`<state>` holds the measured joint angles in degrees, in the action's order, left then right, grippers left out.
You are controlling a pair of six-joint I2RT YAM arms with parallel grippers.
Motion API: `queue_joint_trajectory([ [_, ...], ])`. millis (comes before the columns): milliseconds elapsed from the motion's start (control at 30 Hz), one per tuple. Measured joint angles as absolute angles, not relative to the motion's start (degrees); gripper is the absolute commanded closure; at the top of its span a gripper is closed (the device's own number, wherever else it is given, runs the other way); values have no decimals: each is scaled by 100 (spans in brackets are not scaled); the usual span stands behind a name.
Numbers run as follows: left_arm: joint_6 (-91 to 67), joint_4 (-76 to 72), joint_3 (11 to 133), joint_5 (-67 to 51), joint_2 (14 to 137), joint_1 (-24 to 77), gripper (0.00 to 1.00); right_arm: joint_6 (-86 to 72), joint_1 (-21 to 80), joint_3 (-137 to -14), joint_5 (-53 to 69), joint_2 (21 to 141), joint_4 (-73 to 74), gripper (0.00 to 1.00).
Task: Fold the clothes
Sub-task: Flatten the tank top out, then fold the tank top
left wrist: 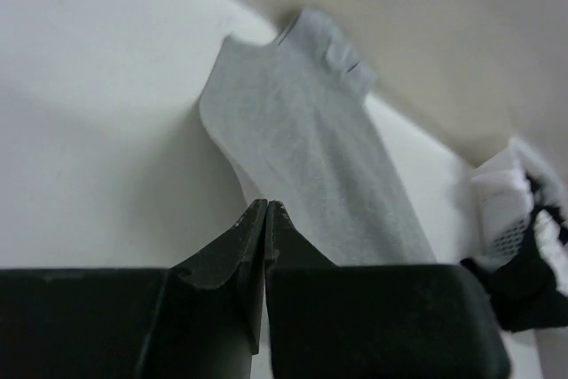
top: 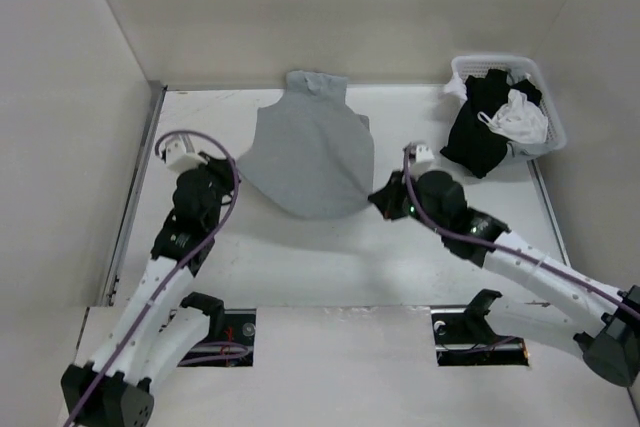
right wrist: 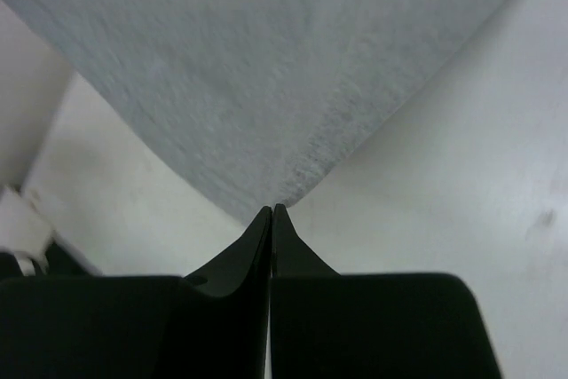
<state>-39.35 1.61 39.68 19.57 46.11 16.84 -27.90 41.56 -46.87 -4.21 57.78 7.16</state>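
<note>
The clothes (top: 310,152), a light grey knit tank top, hang from my grippers over the back middle of the white table, with the straps toward the far wall. My left gripper (top: 237,175) is shut at the garment's near-left corner. My right gripper (top: 377,197) is shut at its near-right corner. In the right wrist view the grey fabric (right wrist: 266,68) narrows to a point right at the shut gripper (right wrist: 272,209). In the left wrist view the fabric (left wrist: 302,139) runs away from the shut gripper (left wrist: 266,205), its edge meeting the tips. The near hem sags in a curve between the two grippers.
A white basket (top: 553,117) stands at the back right, holding black garments (top: 478,132) and a small white garment (top: 520,117); the black ones spill over its front. Walls enclose the table at the back and on both sides. The arm bases sit at the near edge.
</note>
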Motion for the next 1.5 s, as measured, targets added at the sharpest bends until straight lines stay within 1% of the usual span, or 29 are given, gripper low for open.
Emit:
queue_joint_trajectory([
  [100,-4200,976,3181,2012,3607,1715,100,-3269,4744,-3487,-582,5286,735,100],
  [233,-4748,2176,2740,2056,2359,1959,100,-4018,5588,-2550,-781,4554,882,100],
  [333,-5172,2978,2698,2126,1780,2248,100,-4506,6158,-2388,-921,4112,1072,100],
  [400,-5352,3330,2711,2248,1619,2388,100,-4700,6370,-2394,-1020,3940,1111,100],
  [500,-5419,3465,2808,2504,1791,2499,100,-4766,6287,-2504,-1090,3983,1157,100],
  [567,-5358,3124,2919,2639,2265,2521,100,-4626,5870,-2757,-1048,4303,1144,100],
  [633,-5242,2475,3063,2729,3028,2508,100,-4401,5245,-3155,-950,4858,1000,100],
  [800,-4908,534,3892,2814,5629,2134,100,-3879,3809,-4451,-526,6608,314,100],
  [967,-4674,-714,5419,2805,8156,1525,100,-3548,2834,-6180,-137,8541,-270,100],
  [1133,-4525,-1194,7301,2613,10304,1127,100,-3430,2163,-7957,156,10331,-539,100],
  [1200,-4493,-1269,8073,2493,11069,1044,96,-3448,1959,-8656,226,11039,-561,98],
  [1233,-4469,-1267,8388,2462,11380,1009,92,-3474,1872,-8980,246,11358,-561,96],
  [1267,-4440,-1273,8733,2421,11710,982,85,-3505,1798,-9314,255,11699,-563,88],
  [1333,-4370,-1310,9286,2329,12254,943,71,-3594,1678,-9907,250,12315,-550,66],
  [1400,-4333,-1326,9529,2252,12562,899,62,-3682,1592,-10333,222,12792,-548,53],
  [1433,-4320,-1304,9542,2213,12623,888,59,-3701,1573,-10457,215,12940,-537,50],
  [1500,-4322,-1288,9435,2119,12639,847,57,-3710,1568,-10488,187,13067,-445,49],
])
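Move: Both hands hold the hem corners of the tank top roughly 25 cm above the table, with the straps end lying outward by the table's far edge. That straps end is about 36 cm ahead of the left hand and 15 cm to its right; from the right hand it is some 42 cm ahead and 12 cm to the left. Also from the right hand, the laundry basket stands about 37 cm ahead and 40 cm right, and the black garment hanging from it about 29 cm ahead and 30 cm right. Still pinching the hem corners, both hands draw back about 11 to 14 cm while sinking some 10 cm and tipping down about 15 degrees, then turn round and sweep outward together, the left some 43 cm and the right some 50 cm, carrying the hem over the body of the tank top towards the straps. The right hand rises a little on the way out and swings about 30 degrees clockwise while the left turns slightly counter-clockwise; near the far end both sink, and their fingers open to about half and let the corners go. ##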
